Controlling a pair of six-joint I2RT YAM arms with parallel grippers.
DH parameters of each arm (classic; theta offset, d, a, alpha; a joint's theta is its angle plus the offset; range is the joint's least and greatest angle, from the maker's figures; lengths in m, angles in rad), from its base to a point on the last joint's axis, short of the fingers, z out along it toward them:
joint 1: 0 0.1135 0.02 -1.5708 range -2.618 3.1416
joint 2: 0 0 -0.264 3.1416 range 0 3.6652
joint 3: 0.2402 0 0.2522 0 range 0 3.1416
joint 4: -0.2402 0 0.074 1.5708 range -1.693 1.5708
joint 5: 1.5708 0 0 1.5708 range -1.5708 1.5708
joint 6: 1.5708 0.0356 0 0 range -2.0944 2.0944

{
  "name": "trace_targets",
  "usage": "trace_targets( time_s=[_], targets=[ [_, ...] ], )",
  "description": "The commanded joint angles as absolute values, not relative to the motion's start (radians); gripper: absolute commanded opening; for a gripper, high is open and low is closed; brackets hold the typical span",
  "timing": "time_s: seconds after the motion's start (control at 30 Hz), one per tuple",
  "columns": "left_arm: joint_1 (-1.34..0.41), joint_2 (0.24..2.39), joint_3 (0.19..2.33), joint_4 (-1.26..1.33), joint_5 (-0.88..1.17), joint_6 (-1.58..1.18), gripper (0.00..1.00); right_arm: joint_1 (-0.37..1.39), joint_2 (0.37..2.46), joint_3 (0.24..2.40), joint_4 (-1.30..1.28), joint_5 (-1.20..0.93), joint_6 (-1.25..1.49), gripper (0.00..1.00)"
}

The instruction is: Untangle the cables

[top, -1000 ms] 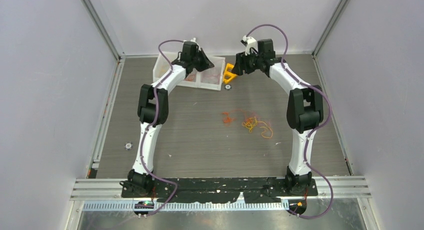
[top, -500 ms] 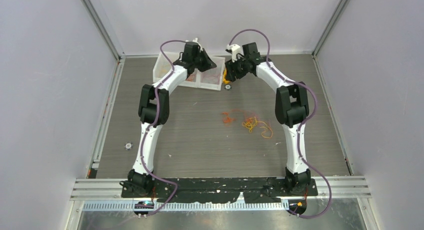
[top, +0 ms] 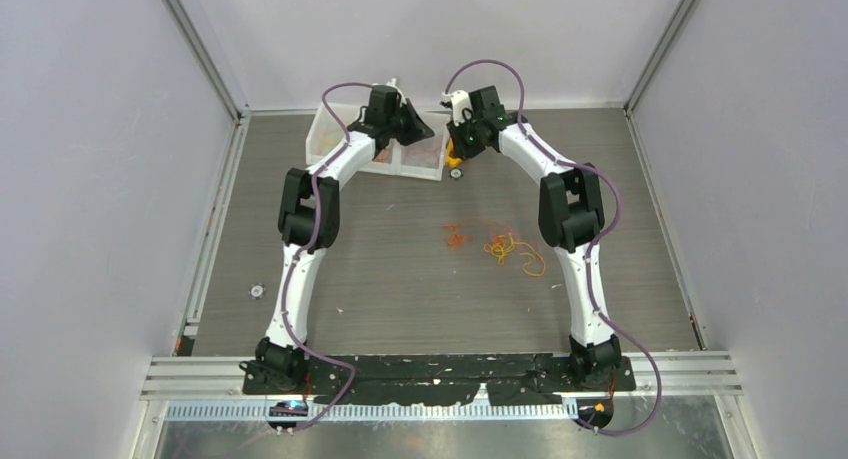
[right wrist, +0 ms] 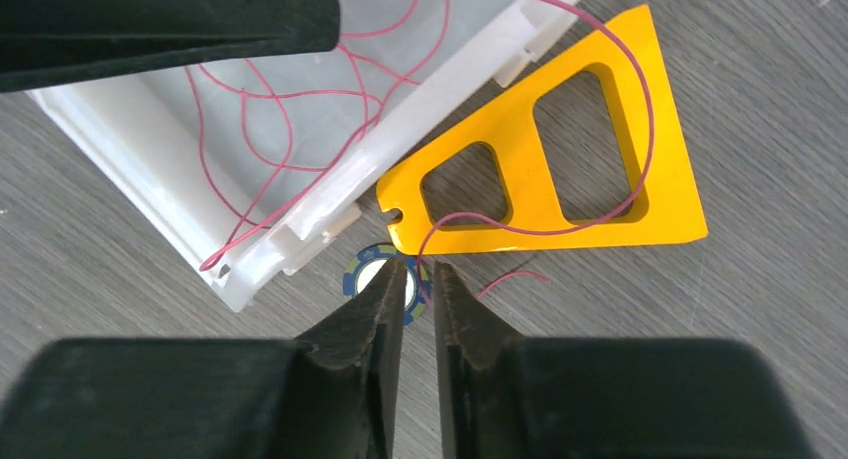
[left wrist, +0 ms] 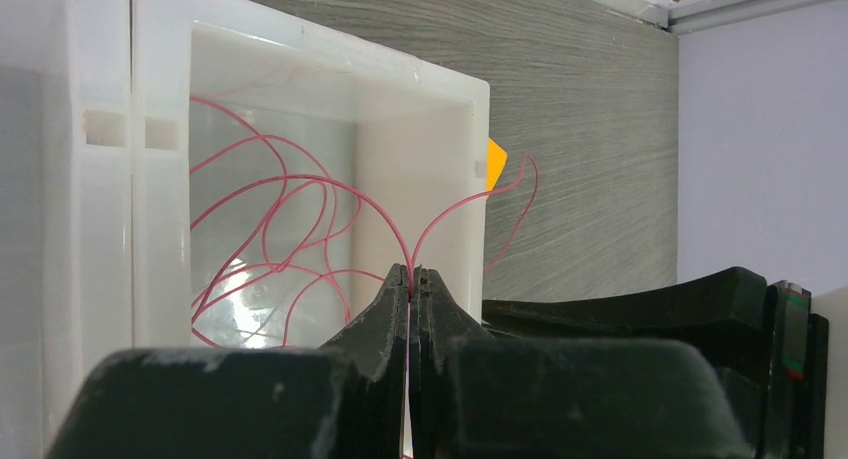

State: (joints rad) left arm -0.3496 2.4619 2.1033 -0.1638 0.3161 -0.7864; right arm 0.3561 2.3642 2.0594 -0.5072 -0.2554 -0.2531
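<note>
A loose clump of thin orange and yellow cables (top: 500,247) lies mid-table. My left gripper (left wrist: 411,271) hangs over the white tray (left wrist: 470,129), shut on a thin red cable (left wrist: 300,179) that loops through the tray and out over its wall. That same red cable (right wrist: 640,129) runs across the orange-yellow triangle (right wrist: 660,199) and drops between the tips of my right gripper (right wrist: 420,269). Those jaws stand a narrow gap apart, not pinching it. In the top view, the left gripper (top: 425,131) and the right gripper (top: 455,144) are close together at the tray's right end.
A small blue-and-white disc (right wrist: 365,274) lies on the table under my right fingertips, between the tray (right wrist: 150,169) and the triangle. More red strands lie in the tray. Another small disc (top: 257,291) sits at the left. Grey walls enclose the table.
My right arm has swung left, from beside the triangle to over its near corner by the tray, and its jaws have narrowed. The left arm has not moved.
</note>
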Motion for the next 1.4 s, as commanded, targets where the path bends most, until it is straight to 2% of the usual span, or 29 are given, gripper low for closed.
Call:
trace_targets(
  time_s=[0.0,0.17,0.37,0.4,0.53,0.57,0.73,0.87,1.0,1.23,1.37],
  targets=[
    [-0.350,2.469,2.131,-0.102,0.343,-0.801,0.00,0.353,2.350,2.096,-0.500,-0.219,-0.250,0.18],
    [-0.350,2.465,2.127,-0.097,0.348,-0.802,0.00,0.353,2.352,2.103,-0.504,-0.214,-0.253,0.06],
    [-0.351,2.445,2.127,-0.075,0.379,-0.797,0.02,0.351,2.312,2.097,-0.527,-0.284,-0.286,0.05],
    [-0.351,2.438,2.128,-0.070,0.379,-0.801,0.06,0.349,2.283,2.078,-0.519,-0.299,-0.288,0.06],
    [-0.348,2.416,2.138,-0.056,0.381,-0.803,0.52,0.342,2.192,2.017,-0.488,-0.359,-0.287,0.05],
    [-0.347,2.409,2.140,-0.054,0.384,-0.803,0.58,0.342,2.179,2.002,-0.483,-0.372,-0.283,0.05],
    [-0.337,2.347,2.145,-0.037,0.426,-0.808,0.65,0.342,2.132,2.003,-0.486,-0.422,-0.256,0.05],
    [-0.316,2.262,2.101,-0.019,0.426,-0.811,0.76,0.346,2.150,2.044,-0.505,-0.446,-0.234,0.05],
    [-0.274,2.181,2.042,-0.020,0.445,-0.830,0.98,0.357,2.204,2.124,-0.523,-0.471,-0.185,0.06],
    [-0.198,2.111,1.963,-0.185,0.501,-0.822,1.00,0.403,2.323,2.258,-0.521,-0.436,-0.135,0.05],
    [-0.172,2.015,1.805,-0.119,0.502,-0.810,1.00,0.417,2.364,2.288,-0.489,-0.417,-0.121,0.06]
  ],
)
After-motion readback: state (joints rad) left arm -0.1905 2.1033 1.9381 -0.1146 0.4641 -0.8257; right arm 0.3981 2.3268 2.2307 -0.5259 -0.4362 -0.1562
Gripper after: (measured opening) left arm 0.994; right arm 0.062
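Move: The pink cable is still pinched in the left fingers, with its right compartment about 4 cm ahead, 3 cm left and 8 cm below that hand. Its loose strand hangs just between the half-open right fingertips. From the right hand, that compartment's middle lies roughly 7 cm ahead, 9 cm left and 5 cm down. The yellow triangle is about 9 cm ahead and 1 cm right, the poker chip 1 cm ahead and 1 cm left, both some 7 cm below. Close the right fingers on the pink strand beside the tray, and only then open the left fingers wide to let the cable go. Lift the right hand about 10 cm with the strand pinched, then carry it some 6 cm left over the tray's right compartment, rolling its left side up slightly; meanwhile pull the empty left gripper well up and left, clear of the tray. ##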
